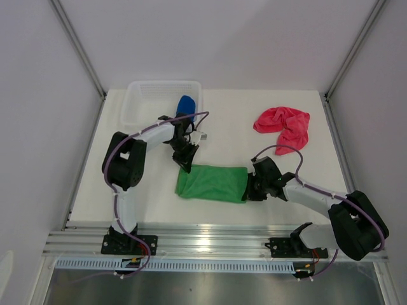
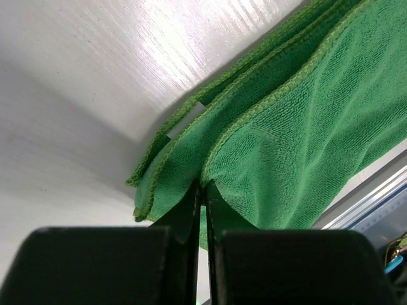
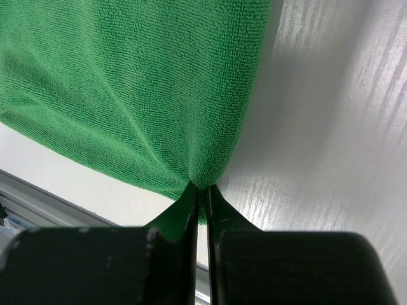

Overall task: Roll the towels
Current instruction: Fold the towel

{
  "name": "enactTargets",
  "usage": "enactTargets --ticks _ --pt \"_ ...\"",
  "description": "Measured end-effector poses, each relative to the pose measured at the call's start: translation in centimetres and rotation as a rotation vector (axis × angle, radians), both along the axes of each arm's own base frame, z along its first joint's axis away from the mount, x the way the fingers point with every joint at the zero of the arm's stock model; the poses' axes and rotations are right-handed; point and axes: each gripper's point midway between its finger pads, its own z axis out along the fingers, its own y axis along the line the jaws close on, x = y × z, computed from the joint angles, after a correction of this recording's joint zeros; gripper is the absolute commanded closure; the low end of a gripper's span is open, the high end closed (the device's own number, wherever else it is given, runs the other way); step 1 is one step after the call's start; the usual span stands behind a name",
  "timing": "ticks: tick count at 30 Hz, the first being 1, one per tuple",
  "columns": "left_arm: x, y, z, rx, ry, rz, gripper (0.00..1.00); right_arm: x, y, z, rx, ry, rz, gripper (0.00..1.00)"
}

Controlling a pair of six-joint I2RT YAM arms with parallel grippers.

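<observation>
A bright green towel (image 1: pixel 213 182) lies folded in a flat band at the table's middle front. My left gripper (image 1: pixel 186 166) is shut on its far-left corner (image 2: pixel 202 184), where several stitched layers (image 2: pixel 165 168) show. My right gripper (image 1: pixel 249 192) is shut on the towel's right end, the fabric pinched between the fingertips (image 3: pixel 202 185). The royal blue towel (image 1: pixel 185 104) sits rolled inside the white basket (image 1: pixel 143 101) at the back left. The pink-red towel (image 1: pixel 284 124) lies crumpled at the back right, away from both grippers.
The white mesh basket stands close behind the left arm's wrist. An aluminium rail (image 1: pixel 210 238) runs along the table's near edge. White walls and metal corner posts (image 1: pixel 79 47) enclose the table on three sides.
</observation>
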Motion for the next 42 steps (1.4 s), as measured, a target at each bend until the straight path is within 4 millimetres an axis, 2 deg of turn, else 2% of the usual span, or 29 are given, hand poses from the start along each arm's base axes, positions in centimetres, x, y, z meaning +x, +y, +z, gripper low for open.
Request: enactTargets --ticks 9,17,18,20,21,24,27,29,30,31,32,33,35,36,38,42 --pt "0.1 0.6 0.2 0.021 -0.013 -0.02 0.99 -0.2 -1.1 -0.2 -0.024 0.009 -0.029 1.0" --pt "2.3 1.6 1.7 0.036 -0.071 -0.011 0.99 0.0 -2.0 -0.1 -0.026 0.013 -0.058 1.0" --pt "2.5 1.6 1.9 0.034 -0.076 -0.012 0.98 0.0 -2.0 -0.1 -0.023 0.013 -0.057 1.0" --pt "2.6 1.7 2.1 0.034 -0.078 -0.017 0.86 0.1 -1.9 0.0 -0.02 0.011 -0.055 1.0" --pt "2.6 1.7 2.2 0.032 -0.077 -0.02 0.85 0.0 -1.9 0.0 -0.018 0.012 -0.054 1.0" --pt "2.3 1.7 2.2 0.03 -0.067 -0.025 0.99 0.0 -1.9 0.0 -0.017 0.012 -0.049 1.0" --pt "2.1 1.8 2.3 0.029 -0.058 -0.032 0.99 0.0 -1.9 0.0 -0.017 0.011 -0.045 1.0" --pt "1.8 1.9 2.3 0.033 -0.048 -0.031 0.93 0.0 -1.8 -0.1 -0.017 0.013 -0.042 1.0" --pt "1.8 2.0 2.3 0.036 -0.044 -0.032 0.79 0.0 -1.8 -0.1 -0.016 0.015 -0.04 0.99" --pt "1.8 2.1 2.3 0.04 -0.047 -0.034 0.73 0.0 -1.8 -0.2 -0.015 0.016 -0.039 0.96" --pt "1.9 2.3 2.3 0.044 -0.05 -0.034 0.6 0.0 -1.7 -0.2 -0.014 0.018 -0.037 0.88" --pt "2.0 2.4 2.2 0.047 -0.054 -0.037 0.55 0.0 -1.7 -0.2 -0.012 0.019 -0.036 0.83" --pt "2.0 2.5 2.3 0.047 -0.051 -0.031 0.52 0.0 -1.7 -0.2 -0.009 0.019 -0.034 0.76" --pt "2.0 2.5 2.2 0.046 -0.052 -0.034 0.51 0.0 -1.7 -0.2 -0.009 0.019 -0.033 0.66" --pt "2.0 2.6 2.3 0.046 -0.053 -0.035 0.5 0.0 -1.6 0.0 -0.008 0.019 -0.03 0.58" --pt "1.4 2.8 4.0 0.042 -0.065 -0.035 0.5 0.9 -1.3 1.4 -0.01 -0.008 -0.019 0.49"
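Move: The green towel lies under both hands, its middle about 8 cm right and 5 cm back of the left hand, whose fingers are at the top layer's edge near the far-left corner. From the right hand, pinching the near-right corner, the middle is some 12 cm left and 6 cm ahead. The blue roll is about 23 cm ahead of the left hand, the white bin 25 cm ahead and 10 cm left. The red towel lies 28 cm ahead and 15 cm right of the right hand. Forward, up and leftward, the nearly shut left fingers draw the top layer's edge about 3 cm out over the corner beneath, then open halfway and lift clear, ending some 3 cm higher than they began. The right hand keeps its pinch while sliding about 2 cm to the right, holds there, then opens to nearly half and starts to rise and edge forward. ##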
